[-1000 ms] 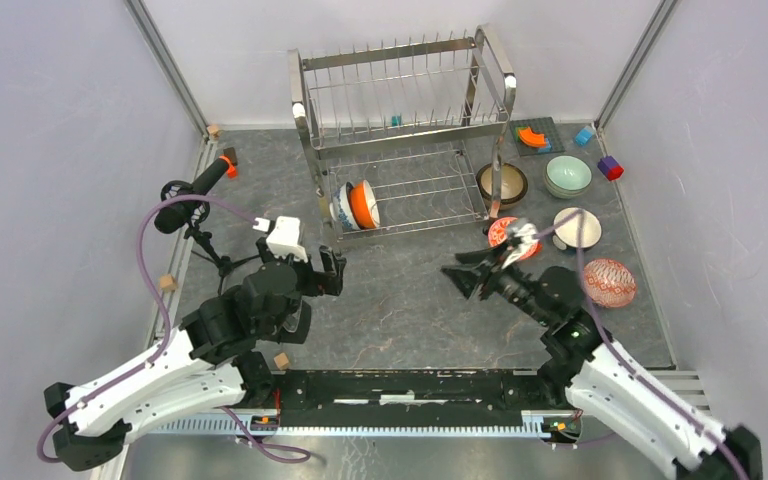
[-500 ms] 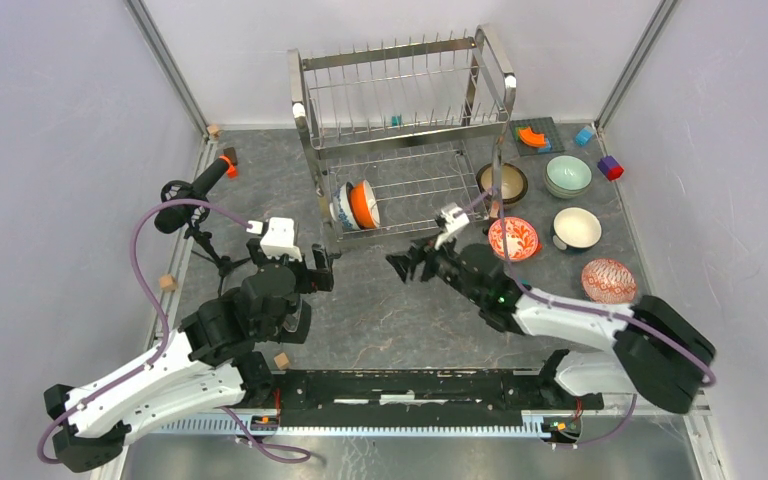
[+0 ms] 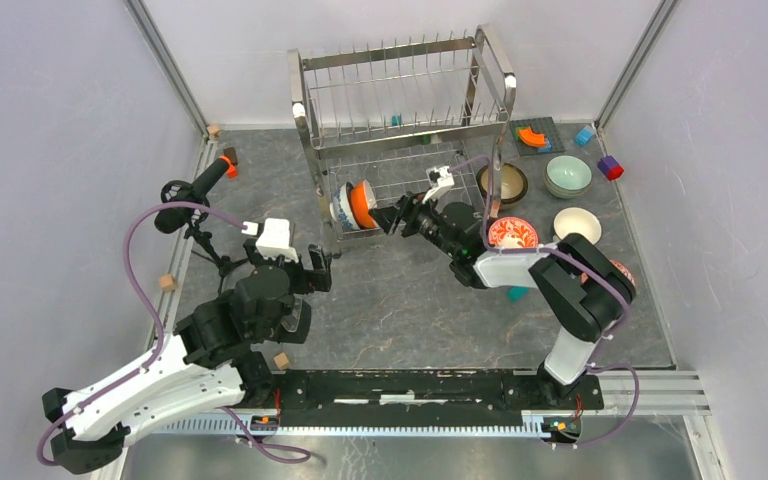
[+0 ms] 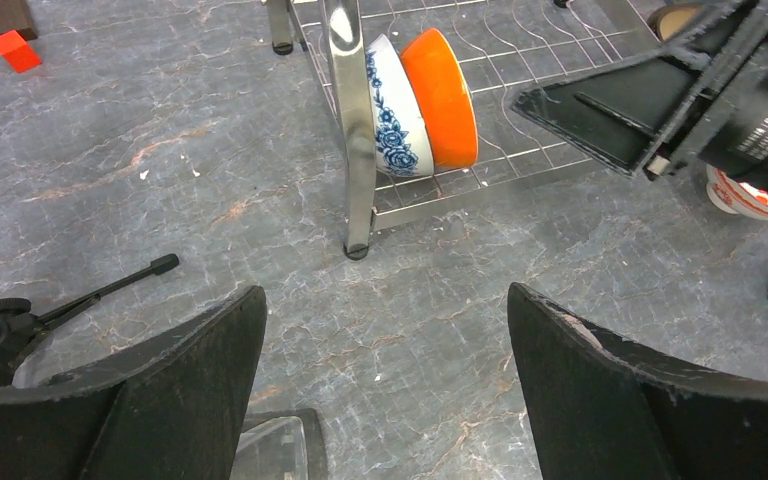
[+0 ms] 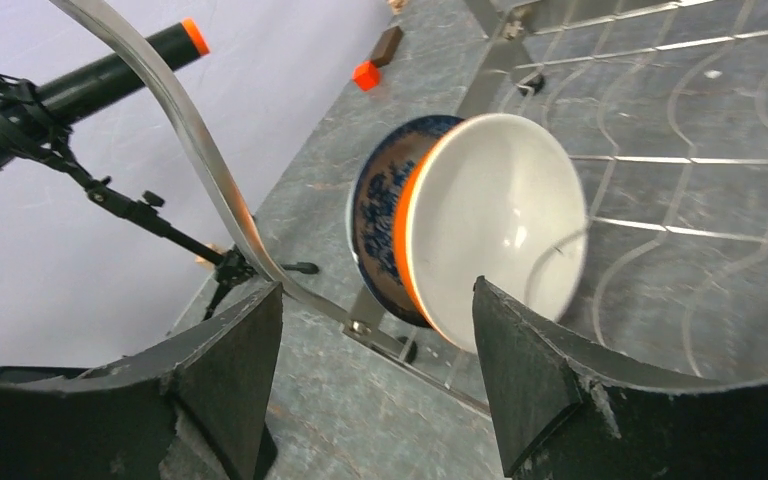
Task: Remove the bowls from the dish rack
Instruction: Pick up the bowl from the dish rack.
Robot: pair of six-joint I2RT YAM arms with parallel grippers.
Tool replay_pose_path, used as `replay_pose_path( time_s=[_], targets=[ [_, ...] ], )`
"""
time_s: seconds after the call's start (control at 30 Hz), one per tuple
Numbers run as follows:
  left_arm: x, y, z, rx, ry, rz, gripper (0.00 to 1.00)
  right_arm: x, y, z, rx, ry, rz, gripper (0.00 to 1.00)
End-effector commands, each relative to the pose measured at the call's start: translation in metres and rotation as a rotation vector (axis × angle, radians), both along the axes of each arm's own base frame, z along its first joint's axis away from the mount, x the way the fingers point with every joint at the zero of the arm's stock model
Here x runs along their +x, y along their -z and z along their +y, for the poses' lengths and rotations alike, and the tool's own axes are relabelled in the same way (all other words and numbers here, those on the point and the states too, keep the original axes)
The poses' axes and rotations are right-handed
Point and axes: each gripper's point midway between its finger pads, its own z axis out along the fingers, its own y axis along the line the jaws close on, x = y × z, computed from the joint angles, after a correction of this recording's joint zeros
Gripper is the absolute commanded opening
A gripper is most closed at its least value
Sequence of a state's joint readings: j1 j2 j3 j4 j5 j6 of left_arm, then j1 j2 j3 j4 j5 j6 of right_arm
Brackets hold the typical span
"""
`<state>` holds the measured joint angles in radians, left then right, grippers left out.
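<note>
The steel dish rack stands at the back. On its lower tier, at the left end, an orange bowl and a blue-and-white bowl stand on edge, one against the other. My right gripper is open just right of the orange bowl, facing its white inside, with nothing between its fingers. My left gripper is open and empty over the table in front of the rack's front left leg. Brown-gold, pale green, cream and red-patterned bowls sit on the table at the right.
A microphone on a small tripod stands at the left. Coloured blocks lie at the back right. A teal block lies under the right arm. Wooden cubes sit near the left edge.
My right arm has swung left from beside the red-patterned bowl to the rack's lower tier, and its jaws have widened. The left gripper has barely moved.
</note>
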<state>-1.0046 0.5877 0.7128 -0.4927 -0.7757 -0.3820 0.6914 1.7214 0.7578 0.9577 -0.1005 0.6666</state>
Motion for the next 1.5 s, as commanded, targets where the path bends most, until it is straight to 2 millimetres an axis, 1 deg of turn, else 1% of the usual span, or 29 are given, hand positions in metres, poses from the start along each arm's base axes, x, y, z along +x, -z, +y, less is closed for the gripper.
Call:
replay_pose_path(
  time_s=[0.0, 0.27, 0.47, 0.6, 0.73, 0.87, 1.1, 1.27, 1.47],
  targets=[
    [0.000, -0.005, -0.003, -0.009, 0.023, -0.010, 0.95, 0.006, -0.047, 0.028, 0.130, -0.087, -0.077, 0.74],
    [-0.001, -0.006, -0.006, -0.015, 0.038, -0.007, 0.95, 0.026, -0.023, 0.046, 0.104, -0.089, -0.011, 0.69],
    [-0.001, -0.005, -0.007, -0.014, 0.043, -0.005, 0.95, 0.035, -0.007, 0.048, 0.054, -0.068, 0.017, 0.67],
    [-0.001, -0.003, -0.009, -0.010, 0.048, -0.001, 0.95, 0.035, 0.001, 0.050, 0.040, -0.075, 0.030, 0.65],
    [-0.001, -0.003, -0.010, -0.008, 0.049, 0.002, 0.95, 0.033, 0.008, 0.054, 0.044, -0.098, 0.049, 0.60],
    [-0.001, -0.002, -0.010, -0.005, 0.049, 0.004, 0.95, 0.030, 0.012, 0.059, 0.068, -0.128, 0.075, 0.57],
    [-0.001, -0.002, -0.011, -0.004, 0.053, 0.006, 0.95, 0.027, 0.011, 0.062, 0.100, -0.149, 0.094, 0.46],
    [-0.001, 0.000, -0.013, 0.001, 0.062, 0.013, 0.95, 0.025, 0.009, 0.059, 0.148, -0.162, 0.104, 0.33],
    [-0.001, 0.001, -0.014, 0.004, 0.065, 0.017, 0.95, 0.025, 0.005, 0.054, 0.194, -0.172, 0.107, 0.20]
  ],
)
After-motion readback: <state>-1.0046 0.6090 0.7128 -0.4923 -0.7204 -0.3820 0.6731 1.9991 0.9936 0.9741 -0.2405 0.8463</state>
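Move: The orange bowl stands on edge in the rack's lower tier, its white inside facing my right hand; its middle is about 6 cm ahead, 6 cm to the left and 6 cm below. The blue-and-white bowl nests behind it, some 4 cm farther left. The foot of the rack's near-left leg is roughly 12 cm left of my right hand and 1 cm ahead. From my left hand the orange bowl lies about 18 cm ahead and 9 cm right, well below. My right hand sweeps left and forward about 5 cm towards the orange bowl's near rim, rising slightly, then sinks some 5 cm from that crest, the fingers tipping down and swinging a little counter-clockwise. As I come down I draw my fingers from wide to nearly shut around the rim, one inside the white hollow, the other outside on the orange side. ##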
